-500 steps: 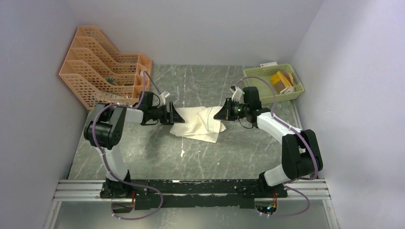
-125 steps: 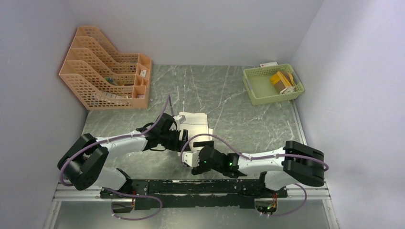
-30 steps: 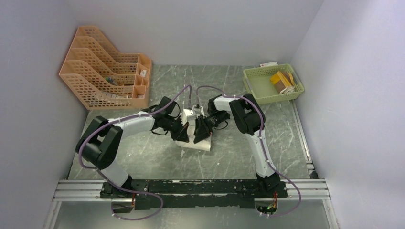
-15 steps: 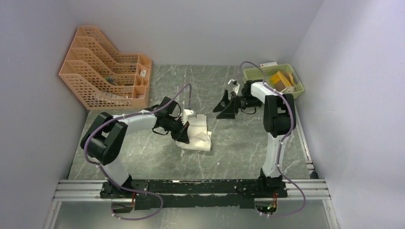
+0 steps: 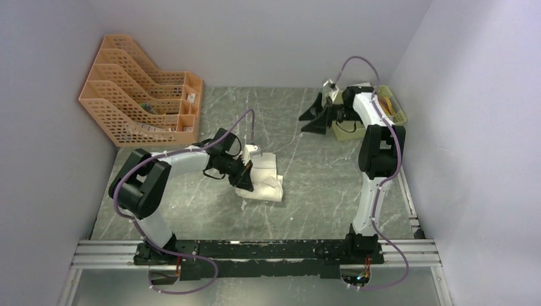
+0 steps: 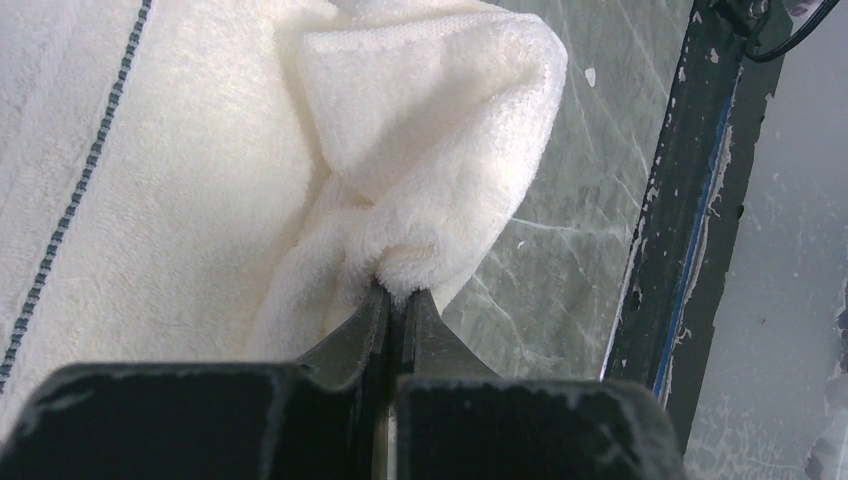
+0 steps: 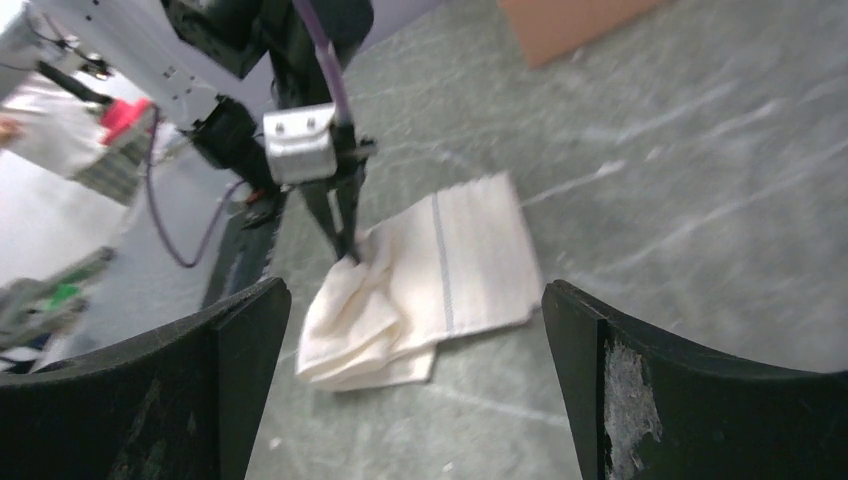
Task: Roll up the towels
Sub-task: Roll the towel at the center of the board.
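Observation:
A cream-white towel (image 5: 265,180) lies partly folded on the marble tabletop, a thin grey stripe running along its flat part (image 6: 90,160). My left gripper (image 5: 246,181) is shut on a bunched fold at the towel's edge; in the left wrist view the fingertips (image 6: 400,292) pinch thick terry cloth. My right gripper (image 5: 312,115) hangs raised at the back right, wide open and empty. In the right wrist view the towel (image 7: 450,260) and the left gripper (image 7: 345,235) lie far off between the spread fingers (image 7: 250,330).
An orange file rack (image 5: 137,95) stands at the back left. A green basket (image 5: 399,113) at the back right is mostly hidden behind the right arm. The black mounting rail (image 5: 255,252) runs along the near edge.
The right gripper opened, let go of the towel and swung up and away to the back right. The left gripper closed on the towel's fold.

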You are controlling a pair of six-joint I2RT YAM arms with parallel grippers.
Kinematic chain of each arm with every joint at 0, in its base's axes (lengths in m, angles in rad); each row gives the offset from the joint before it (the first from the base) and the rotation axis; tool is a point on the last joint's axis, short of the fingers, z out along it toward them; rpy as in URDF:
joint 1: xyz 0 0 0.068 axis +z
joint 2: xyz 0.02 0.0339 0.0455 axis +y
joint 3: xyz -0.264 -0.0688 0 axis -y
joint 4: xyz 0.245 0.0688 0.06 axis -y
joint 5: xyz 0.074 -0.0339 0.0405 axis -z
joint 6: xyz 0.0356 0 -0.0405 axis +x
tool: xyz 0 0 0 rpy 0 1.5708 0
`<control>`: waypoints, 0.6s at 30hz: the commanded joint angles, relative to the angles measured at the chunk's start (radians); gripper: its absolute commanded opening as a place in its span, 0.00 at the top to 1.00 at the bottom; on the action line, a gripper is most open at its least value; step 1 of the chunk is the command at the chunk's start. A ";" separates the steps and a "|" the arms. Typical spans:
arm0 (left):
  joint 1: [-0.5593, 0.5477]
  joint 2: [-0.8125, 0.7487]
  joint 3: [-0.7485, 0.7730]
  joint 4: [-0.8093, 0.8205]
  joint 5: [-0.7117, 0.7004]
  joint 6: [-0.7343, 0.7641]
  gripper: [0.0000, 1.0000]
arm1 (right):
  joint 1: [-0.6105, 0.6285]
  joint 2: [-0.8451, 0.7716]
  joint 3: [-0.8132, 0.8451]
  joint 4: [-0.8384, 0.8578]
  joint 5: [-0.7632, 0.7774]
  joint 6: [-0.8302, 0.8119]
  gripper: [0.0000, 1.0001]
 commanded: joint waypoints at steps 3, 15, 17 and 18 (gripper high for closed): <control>0.005 0.012 0.031 -0.003 0.043 0.008 0.93 | 0.006 0.052 0.429 0.009 -0.023 0.185 0.00; 0.016 -0.014 0.034 -0.009 0.024 0.012 0.93 | 0.122 -0.224 0.146 1.140 0.994 1.233 0.00; 0.018 -0.024 0.031 -0.009 0.013 0.010 0.93 | 0.112 -0.290 0.000 1.316 0.977 1.353 0.00; 0.020 -0.027 0.030 -0.007 0.006 0.008 0.93 | 0.086 -0.336 -0.106 1.477 0.932 1.448 0.00</control>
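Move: Ahead and to the right of the left fingers, about 4 cm each way and nearly level with them, is the middle of the half-rolled white towel that they hold. From the raised, empty right hand the towel lies some 14 cm back, 13 cm left and 15 cm below. The green basket stands about 19 cm to that hand's right, 7 cm farther out and roughly 13 cm lower. Pulling clear of the white towel, the right hand travels about 14 cm forward and 10 cm up, dipping briefly on the way. Its wrist swings some 35 degrees clockwise, bringing the wide-open fingers from pointing left to forward-left and slightly down. The left hand stays in place, still pinching the towel's near, gathered part. ##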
